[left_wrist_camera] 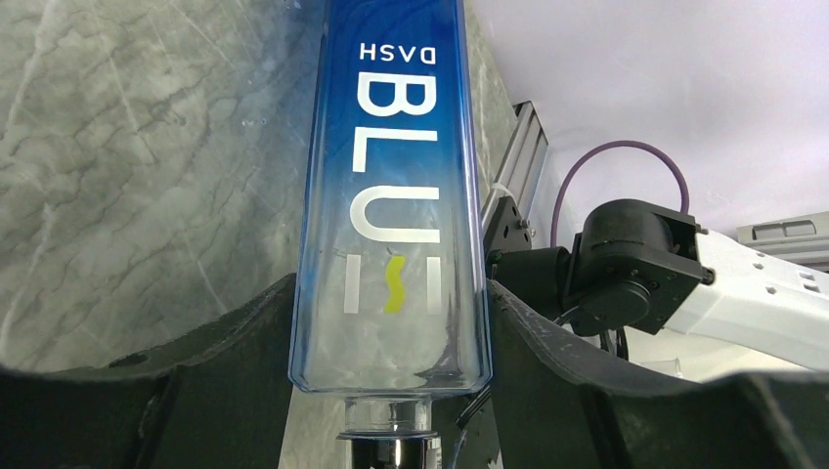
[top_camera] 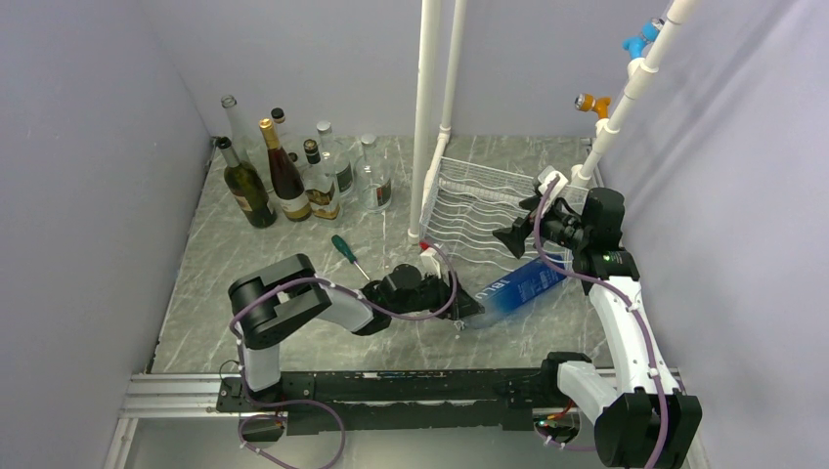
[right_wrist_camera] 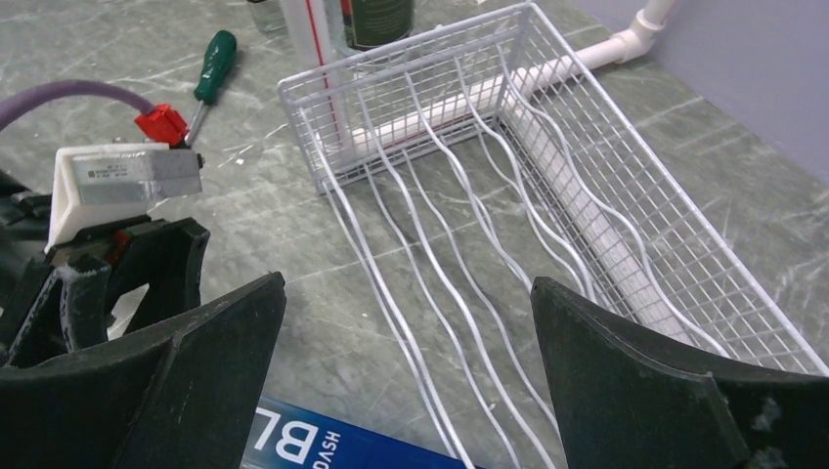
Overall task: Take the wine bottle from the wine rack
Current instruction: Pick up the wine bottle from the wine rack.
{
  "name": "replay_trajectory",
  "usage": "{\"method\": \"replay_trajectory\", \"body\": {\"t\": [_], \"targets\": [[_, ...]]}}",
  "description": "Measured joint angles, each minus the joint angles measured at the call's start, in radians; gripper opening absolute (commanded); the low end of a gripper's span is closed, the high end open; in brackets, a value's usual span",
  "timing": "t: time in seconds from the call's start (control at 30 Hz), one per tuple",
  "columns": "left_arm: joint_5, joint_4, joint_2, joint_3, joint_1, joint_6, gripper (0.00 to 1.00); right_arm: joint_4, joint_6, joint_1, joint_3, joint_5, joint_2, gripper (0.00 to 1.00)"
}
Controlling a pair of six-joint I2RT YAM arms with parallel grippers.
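Observation:
The wine bottle (top_camera: pixel 518 285) is a square, clear-to-blue one with white "BLU" lettering. It lies nearly flat, neck toward the left arm and base by the front right of the wine rack (top_camera: pixel 479 200). My left gripper (top_camera: pixel 459 298) is shut on the bottle's clear shoulder. In the left wrist view the bottle (left_wrist_camera: pixel 391 195) fills the gap between both fingers (left_wrist_camera: pixel 225 381). The white wire rack (right_wrist_camera: pixel 489 147) holds nothing. My right gripper (right_wrist_camera: pixel 407 283) hangs open over the rack's front wires, with the bottle's blue side (right_wrist_camera: pixel 323 445) just below it.
Several upright bottles (top_camera: pixel 283 176) stand at the back left. A green-handled screwdriver (top_camera: pixel 344 249) lies on the marble between them and the left arm. White pipe posts (top_camera: pixel 430 107) rise at the rack's left side, and another (top_camera: pixel 626 98) stands at its right by the wall.

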Motion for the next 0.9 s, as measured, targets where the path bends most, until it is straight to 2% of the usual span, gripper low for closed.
{"method": "replay_trajectory", "body": {"t": [0.3, 0.47, 0.9], "targets": [[0.026, -0.002, -0.073, -0.077, 0.028, -0.025, 0.0, -0.07, -0.084, 0.0, -0.001, -0.096, 0.016, 1.0], [0.043, -0.008, -0.128, -0.126, 0.055, -0.053, 0.0, -0.155, -0.198, 0.013, -0.001, -0.171, 0.034, 1.0], [0.105, -0.035, -0.228, -0.212, 0.122, -0.093, 0.0, -0.497, -0.76, 0.102, -0.005, -0.34, 0.053, 1.0]]}}
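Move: The left gripper holds the wine bottle at its neck end, the bottle's middle about 8 cm to the right and 3 cm ahead. The standing bottles it is bound for lie far left: the gold-label bottle some 30 cm left and 21 cm ahead, with the screwdriver roughly 24 cm left and 10 cm ahead, some 9 cm lower. From the open right gripper, the held bottle's middle is about 13 cm back, 2 cm right and 15 cm below; the wine rack's middle is straight below. Keep the left gripper's hold on the bottle's neck end and carry it some 6.5 cm left, away from the wine rack, rolling it only slightly. Meanwhile swing the open right gripper back about 9 cm, with 5 cm each of leftward and downward travel, off the rack and over the bottle's body, turning it about 35 degrees counter-clockwise. ##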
